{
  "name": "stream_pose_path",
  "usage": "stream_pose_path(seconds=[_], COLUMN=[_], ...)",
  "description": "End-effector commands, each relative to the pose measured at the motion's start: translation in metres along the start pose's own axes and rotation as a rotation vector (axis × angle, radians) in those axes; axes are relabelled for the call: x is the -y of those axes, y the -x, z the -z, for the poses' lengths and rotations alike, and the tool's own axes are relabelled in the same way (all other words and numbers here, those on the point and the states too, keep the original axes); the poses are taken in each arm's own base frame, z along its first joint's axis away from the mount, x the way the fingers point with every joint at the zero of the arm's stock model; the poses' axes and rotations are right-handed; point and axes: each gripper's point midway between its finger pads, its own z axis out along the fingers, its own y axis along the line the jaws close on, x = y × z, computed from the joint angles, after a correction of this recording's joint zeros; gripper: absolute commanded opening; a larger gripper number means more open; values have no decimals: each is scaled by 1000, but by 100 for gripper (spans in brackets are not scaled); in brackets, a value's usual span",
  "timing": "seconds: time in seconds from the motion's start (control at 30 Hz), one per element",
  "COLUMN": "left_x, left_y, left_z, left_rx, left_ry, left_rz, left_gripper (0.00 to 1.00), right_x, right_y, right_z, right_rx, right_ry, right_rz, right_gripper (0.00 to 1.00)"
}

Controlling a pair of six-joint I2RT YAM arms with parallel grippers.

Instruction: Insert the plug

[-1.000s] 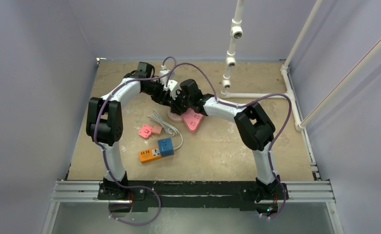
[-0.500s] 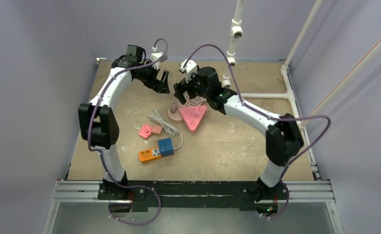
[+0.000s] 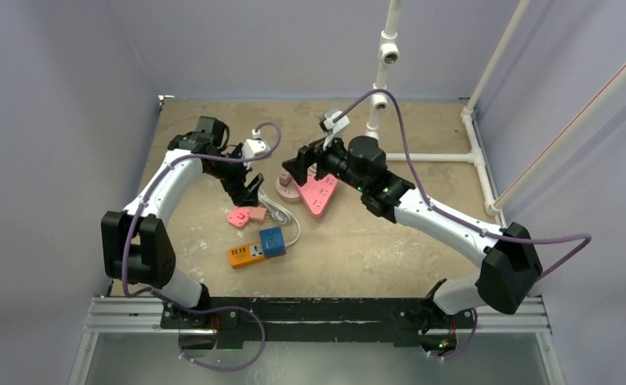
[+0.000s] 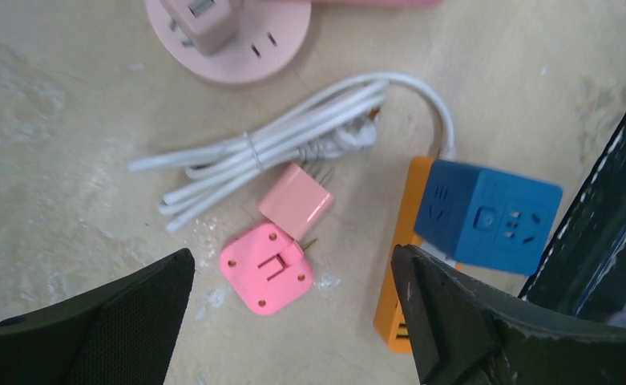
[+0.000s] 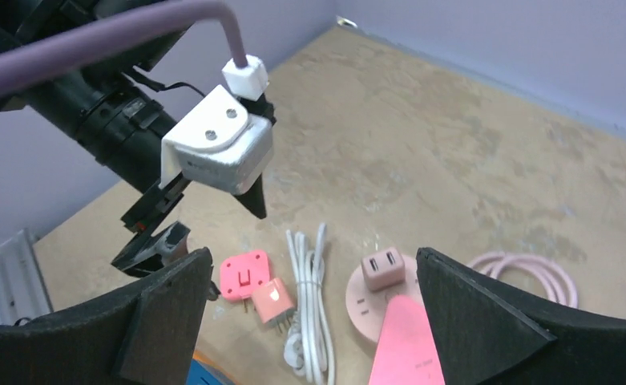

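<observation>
A dusty-pink plug (image 5: 383,269) stands upright in the round pink socket base (image 3: 281,192), with no gripper touching it. A second, light-pink plug (image 4: 296,200) lies loose on the table, prongs bare, touching a bright-pink square adapter (image 4: 265,269). My left gripper (image 4: 292,265) is open well above the table, moving toward that adapter, nothing between its fingers. My right gripper (image 5: 312,257) hangs open higher up, over the white cable and the socket base, also holding nothing. In the top view the left gripper (image 3: 249,188) is left of the base and the right gripper (image 3: 301,168) behind it.
A bundled white cable (image 4: 277,144) lies between the loose plug and the round base. A pink triangular power strip (image 3: 319,195) touches the base on its right. A blue cube socket (image 4: 486,216) sits on an orange strip (image 4: 401,297). A pink cord coil (image 5: 534,277) lies behind.
Both grippers opened and left the round socket base, where the dusty-pink plug stays. The left one swung back, then moved toward the pink adapter. The right one pulled back and up.
</observation>
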Motion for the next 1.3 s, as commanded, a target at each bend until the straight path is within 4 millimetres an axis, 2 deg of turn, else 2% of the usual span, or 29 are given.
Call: stream_pose_path(seconds=[0.0,0.07,0.13,0.4,0.67,0.9,1.0,1.1,1.2,1.27], left_x=[-2,-2,-6,-11,-10,-3,-1,-1,-3,-11], left_y=[-31,-41,-48,-72,-85,-83,-87,-90,-90,-85], left_z=[-13,-22,-30,-54,-75,-92,-95,-96,-91,-86], left_rx=[-95,-107,-106,-154,-200,-221,-229,-231,-235,-227], left_ry=[-37,-45,-38,-121,-189,-229,-240,-231,-199,-154], left_rz=[-71,-68,-87,-244,-365,-424,-418,-419,-423,-424], left_gripper=[92,89,87,78,70,68,60,46,40,29], right_x=[15,15,15,15,16,19,20,21,21,21], right_y=[23,28,25,16,9,3,2,1,2,4], right_z=[27,40,46,44,33,37,40,43,46,46], right_rx=[102,134,140,107,86,84,85,87,88,92], right_ry=[-199,-212,-216,-230,-236,-254,-261,-268,-272,-270], right_rz=[-83,-107,-130,-148,-170,-191,-199,-201,-204,-205], right_gripper=[99,95,91,67,56,52,51,52,54,54])
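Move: Below the open left hand, some 13 cm down and 2 cm back, lies the boxy pink plug it goes for. The flat pink adapter sits about 4 cm to that plug's left and 1 cm nearer the base; the white cable bundle is roughly 4 cm to its right and 2 cm farther out. The blue adapter is about 8 cm back and 4 cm right of the plug. From the right hand, the plug is some 10 cm left, 4 cm back and 29 cm below. Sinking about 13 cm with a slight early draw back, the left hand comes down onto the boxy pink plug, turning some 25 degrees clockwise to square up, fingers narrowing on the way and then pinching its sides. The empty right hand stays high, shifts about 4 cm right, turns a little clockwise and half closes on nothing. ##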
